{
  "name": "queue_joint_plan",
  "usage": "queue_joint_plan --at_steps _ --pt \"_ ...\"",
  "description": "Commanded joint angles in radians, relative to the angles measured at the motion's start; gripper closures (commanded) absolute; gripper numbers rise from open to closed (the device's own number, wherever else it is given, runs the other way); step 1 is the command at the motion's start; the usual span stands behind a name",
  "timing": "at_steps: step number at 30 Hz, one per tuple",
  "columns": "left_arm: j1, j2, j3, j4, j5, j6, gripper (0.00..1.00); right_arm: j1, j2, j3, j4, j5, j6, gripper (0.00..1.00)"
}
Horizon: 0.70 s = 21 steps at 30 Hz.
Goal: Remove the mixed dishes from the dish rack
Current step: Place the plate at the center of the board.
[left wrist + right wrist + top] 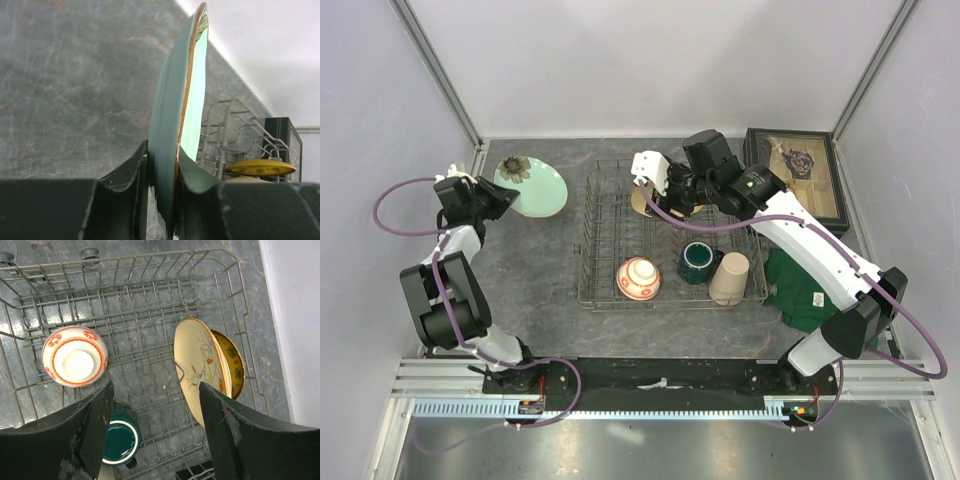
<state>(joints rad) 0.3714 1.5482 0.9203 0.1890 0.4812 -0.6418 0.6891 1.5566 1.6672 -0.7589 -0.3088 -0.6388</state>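
My left gripper (502,198) is shut on the rim of the pale green plate (532,188), left of the dish rack (605,290). In the left wrist view both pads pinch the plate (175,100), seen edge-on. My right gripper (672,200) hangs open over the rack's back part. Its fingers (95,425) straddle bare wire, holding nothing. A cream plate (197,360) leans on the gold-brown patterned plate (234,362) among the tines, beside its right finger. The red-and-white bowl (638,278), dark green mug (698,262) and beige tumbler (730,277) sit along the rack's near side.
A dark glass-lidded box (805,175) stands at the back right, close behind the right arm. A folded green cloth (805,295) lies right of the rack. Grey walls close the table on three sides.
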Motion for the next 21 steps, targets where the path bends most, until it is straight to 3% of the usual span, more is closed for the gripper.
queue_joint_plan --at_steps 1,21 --pt "0.006 0.026 0.009 0.129 -0.010 -0.091 0.99 0.000 -0.039 -0.014 0.035 -0.006 0.010 0.24" --pt "0.006 0.242 0.103 0.158 0.010 -0.148 0.98 0.000 -0.036 -0.040 0.032 -0.013 0.005 0.24"
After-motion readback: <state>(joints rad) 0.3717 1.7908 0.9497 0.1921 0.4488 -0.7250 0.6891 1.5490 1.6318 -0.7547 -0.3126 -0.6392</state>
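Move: The left hand already holds the green plate by its left rim. The middle of the board, here the bare stone surface, lies about 14 cm below that hand, some 4 cm ahead and 8 cm to its right. The dish rack's near side rail runs about 21 cm to the hand's right, with the red-patterned bowl some 37 cm right and 17 cm back. From the right hand the spot lies roughly 32 cm left, 14 cm ahead and 27 cm down. Lower the left gripper about 9 cm, almost straight down towards the bare stone left of the rack, fast at first and then more gently. Keep the pinch on the plate's rim all the way, and tip the fingers some 10 degrees further down with a slight roll of the hand's left side downwards. ##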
